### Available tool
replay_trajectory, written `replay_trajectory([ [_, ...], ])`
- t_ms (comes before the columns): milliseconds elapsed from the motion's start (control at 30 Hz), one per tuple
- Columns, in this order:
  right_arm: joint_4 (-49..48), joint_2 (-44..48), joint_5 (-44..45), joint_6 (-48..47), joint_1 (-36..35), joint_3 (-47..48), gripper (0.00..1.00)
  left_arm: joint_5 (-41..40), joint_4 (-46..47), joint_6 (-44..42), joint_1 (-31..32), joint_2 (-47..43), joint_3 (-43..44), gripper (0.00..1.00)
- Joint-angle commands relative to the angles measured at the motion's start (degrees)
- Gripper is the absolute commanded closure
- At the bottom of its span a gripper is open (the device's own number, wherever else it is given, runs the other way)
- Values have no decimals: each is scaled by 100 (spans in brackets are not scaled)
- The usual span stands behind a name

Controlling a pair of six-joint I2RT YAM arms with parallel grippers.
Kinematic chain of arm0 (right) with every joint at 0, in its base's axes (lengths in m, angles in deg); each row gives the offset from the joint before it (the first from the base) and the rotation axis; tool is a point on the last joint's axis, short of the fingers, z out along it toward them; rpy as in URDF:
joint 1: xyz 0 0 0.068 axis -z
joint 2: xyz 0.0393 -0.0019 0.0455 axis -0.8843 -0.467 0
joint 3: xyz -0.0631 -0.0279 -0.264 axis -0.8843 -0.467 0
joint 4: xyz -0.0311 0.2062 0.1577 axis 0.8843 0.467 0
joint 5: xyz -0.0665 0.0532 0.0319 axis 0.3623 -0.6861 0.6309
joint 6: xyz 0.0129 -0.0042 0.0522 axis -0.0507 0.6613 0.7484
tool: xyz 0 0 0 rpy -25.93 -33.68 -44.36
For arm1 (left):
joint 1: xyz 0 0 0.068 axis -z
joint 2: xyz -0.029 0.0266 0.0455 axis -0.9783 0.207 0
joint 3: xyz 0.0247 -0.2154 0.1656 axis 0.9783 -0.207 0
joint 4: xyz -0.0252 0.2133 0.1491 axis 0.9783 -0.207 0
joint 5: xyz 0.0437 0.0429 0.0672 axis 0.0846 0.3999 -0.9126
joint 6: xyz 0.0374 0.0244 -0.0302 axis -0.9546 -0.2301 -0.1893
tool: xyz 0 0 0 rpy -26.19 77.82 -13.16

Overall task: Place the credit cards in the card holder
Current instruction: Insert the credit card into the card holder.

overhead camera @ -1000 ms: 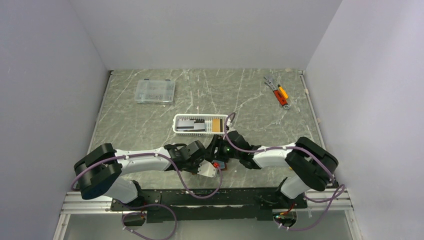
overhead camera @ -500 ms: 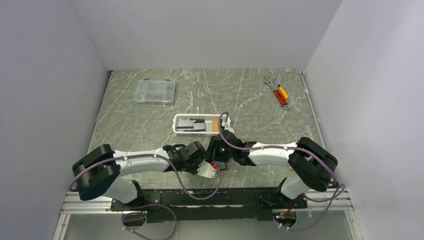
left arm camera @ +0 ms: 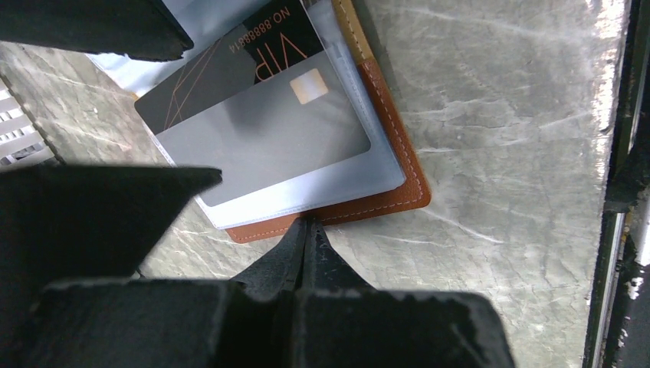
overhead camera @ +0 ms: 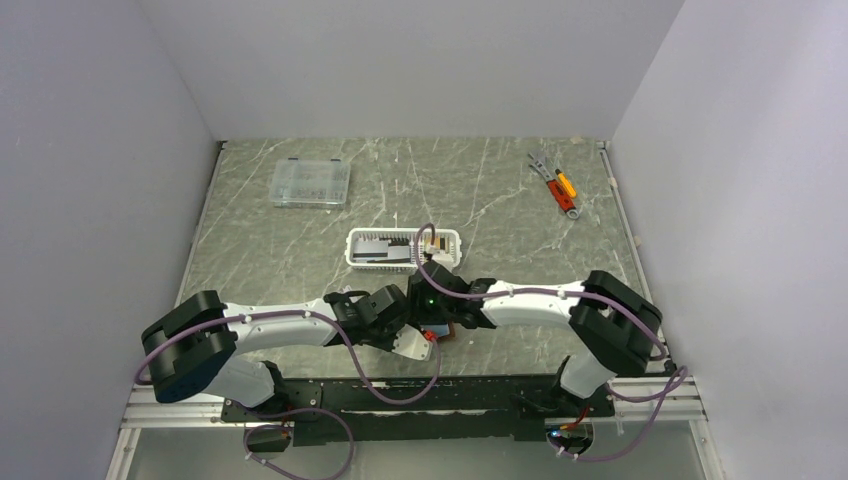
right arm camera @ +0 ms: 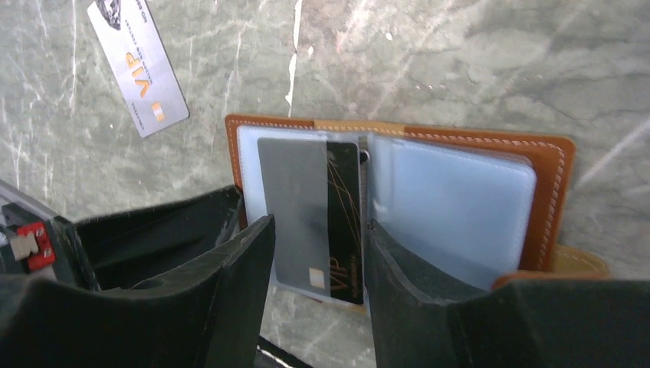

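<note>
The card holder (right arm camera: 553,165) lies open on the table, brown leather with clear sleeves. A black card (right arm camera: 343,215) printed VIP lies on its left page, part of it under a sleeve. My right gripper (right arm camera: 318,222) stands over this card, with its fingers (right arm camera: 245,284) against both long sides. My left gripper (left arm camera: 306,226) is shut, its tips pressing the card holder's (left arm camera: 398,153) left edge. A silver card (right arm camera: 138,69) lies loose on the table beyond. More credit cards (overhead camera: 385,250) sit in the white basket.
The white slotted basket (overhead camera: 352,250) stands just beyond the grippers. At the back left is a clear compartment box (overhead camera: 310,182), and small tools (overhead camera: 555,185) lie at the back right. The table's near edge and a black rail (left arm camera: 628,153) run close in front of the card holder.
My right arm has turned a little above the card holder and its jaws have narrowed around the black card. The left gripper has stayed shut in place.
</note>
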Motion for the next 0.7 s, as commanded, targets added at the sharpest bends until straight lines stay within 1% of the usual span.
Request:
replay_trajectory([
  [0, 27, 627, -192, -70, 120, -442, 60, 400, -369, 163, 35, 110, -245, 100],
  [33, -43, 699, -230, -18, 162, -567, 70, 392, -374, 168, 36, 102, -249, 100],
  [67, -103, 755, -218, 47, 188, -663, 83, 383, -372, 176, 34, 100, -245, 100],
  [100, -145, 792, -216, 77, 203, -729, 91, 382, -395, 187, 36, 100, -229, 100],
  [133, -138, 779, -193, 87, 205, -751, 97, 391, -409, 192, 42, 100, -217, 100],
  [167, -77, 730, -183, 90, 207, -723, 100, 392, -400, 190, 42, 88, -223, 100],
  [367, 119, 413, -101, 78, 204, -559, 100, 376, -414, 190, 42, 77, -205, 100],
  [467, 54, 346, -121, 28, 190, -553, 100, 362, -385, 172, 42, 61, -238, 100],
  [533, -160, 194, -239, 1, 145, -504, 100, 335, -330, 174, 42, 39, -255, 100],
  [667, -103, 105, -219, -166, -12, -246, 100, 320, -292, 162, 52, -21, -268, 100],
])
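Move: The credit card, half in the holder's left pocket, has its middle about 1 cm left of my half-open right hand, level fore and aft, 2 cm lower; the holder's spine runs some 2 cm to that hand's right. The loose VIP card lies roughly 13 cm left and 5 cm ahead, the white basket 17 cm straight ahead. From my left hand, the card being inserted is about 3 cm ahead and 5 cm right, at tip height. I shut my half-open right fingers while swinging about 3.5 cm to the right and a little back, off the card to its spine side, then sink some 2 cm so the closed tips come down beside the card's free edge, and start back left against it by about 1 cm. My left hand stays put, shut tips still on the holder's left edge. ##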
